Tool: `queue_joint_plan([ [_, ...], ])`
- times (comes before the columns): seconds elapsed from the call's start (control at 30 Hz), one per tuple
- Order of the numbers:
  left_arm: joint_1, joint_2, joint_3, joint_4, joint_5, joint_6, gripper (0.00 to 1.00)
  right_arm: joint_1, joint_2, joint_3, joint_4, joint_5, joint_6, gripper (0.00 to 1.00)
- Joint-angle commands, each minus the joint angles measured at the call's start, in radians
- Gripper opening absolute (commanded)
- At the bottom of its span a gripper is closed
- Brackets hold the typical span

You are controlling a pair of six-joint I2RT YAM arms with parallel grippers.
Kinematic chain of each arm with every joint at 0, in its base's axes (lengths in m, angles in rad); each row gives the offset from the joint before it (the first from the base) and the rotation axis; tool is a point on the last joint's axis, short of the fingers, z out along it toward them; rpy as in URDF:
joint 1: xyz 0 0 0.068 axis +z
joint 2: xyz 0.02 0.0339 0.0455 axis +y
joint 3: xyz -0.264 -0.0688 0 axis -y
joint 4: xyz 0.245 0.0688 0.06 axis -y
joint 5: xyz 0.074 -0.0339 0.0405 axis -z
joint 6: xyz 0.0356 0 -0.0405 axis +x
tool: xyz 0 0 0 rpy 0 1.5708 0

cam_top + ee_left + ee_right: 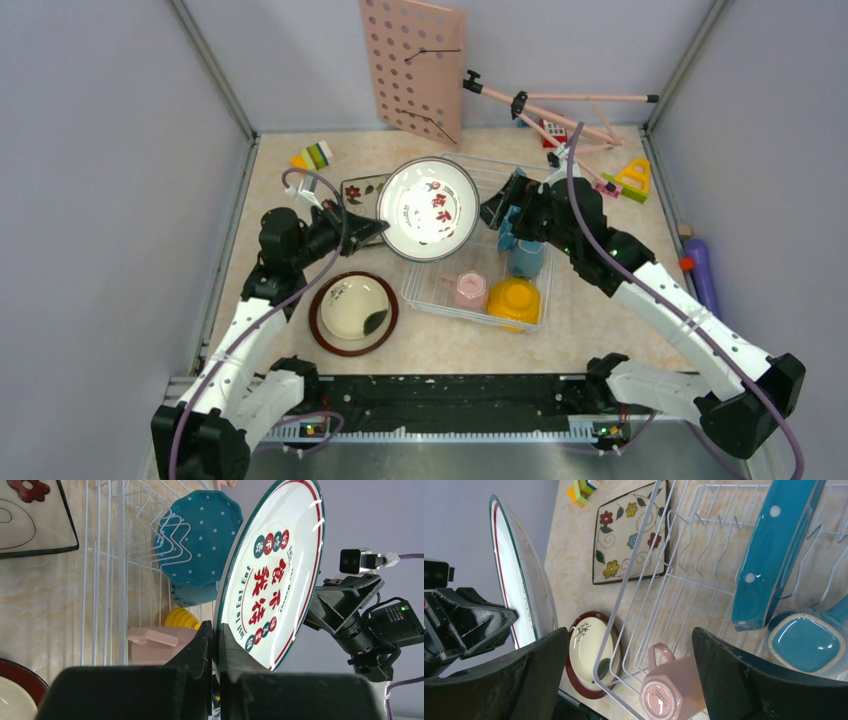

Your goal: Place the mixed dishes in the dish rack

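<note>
My left gripper is shut on the left rim of the white plate with characters, holding it roughly flat above the left end of the dish rack. My right gripper stands open just right of that plate, with nothing between its fingers. In the rack are the pink cup upside down, the yellow bowl, the blue-grey mug and the blue polka-dot plate standing in the slots. The brown-rimmed plate and the square floral plate lie on the table left of the rack.
A pink pegboard leans on the back wall with a pink folding stand beside it. Toy blocks lie at the back left, a yellow and green toy at the back right. A purple object lies by the right wall.
</note>
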Motion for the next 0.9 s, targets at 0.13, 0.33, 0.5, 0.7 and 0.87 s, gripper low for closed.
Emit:
queue_joint_plan([
  [0.13, -0.014, 0.021, 0.028, 0.101, 0.007, 0.001, 0.00, -0.002, -0.117, -0.087, 0.137, 0.102, 0.082, 0.89],
  [0.33, -0.026, 0.034, 0.029, 0.112, 0.010, 0.001, 0.00, -0.002, -0.144, -0.121, 0.237, 0.039, 0.053, 0.85],
  [0.5, -0.040, 0.052, 0.033, 0.127, 0.022, 0.001, 0.00, -0.002, -0.079, -0.097, 0.269, -0.060, 0.051, 0.83],
  [0.7, -0.055, 0.064, 0.038, 0.144, 0.049, 0.008, 0.00, -0.003, -0.049, -0.097, 0.299, -0.068, 0.064, 0.68],
  [0.87, -0.077, 0.083, 0.041, 0.144, 0.066, 0.034, 0.00, -0.004, -0.040, -0.097, 0.293, -0.087, 0.075, 0.45],
])
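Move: The flower-lettered white plate is already held by its left rim in the left hand, its middle about 8 cm to the right and 3 cm ahead of that hand, slightly above. The right gripper hangs open some 20 cm to the left hand's right. From the right hand the plate's middle is 12 cm left and 2 cm ahead, nearly level; the pink mug is almost straight below, about 21 cm. The blue dotted plate stands 12 cm ahead, 9 cm right and 15 cm lower. The white plate, still pinched by the left hand, is carried about 2 cm right and 1.5 cm down towards the right gripper. The right hand first swings nearly 2 cm right while rising about 2.5 cm, then comes some 3.5 cm left and sinks a little, rolling its left side up about 10 degrees; its fingers close from wide open to roughly half around the plate's right rim. ##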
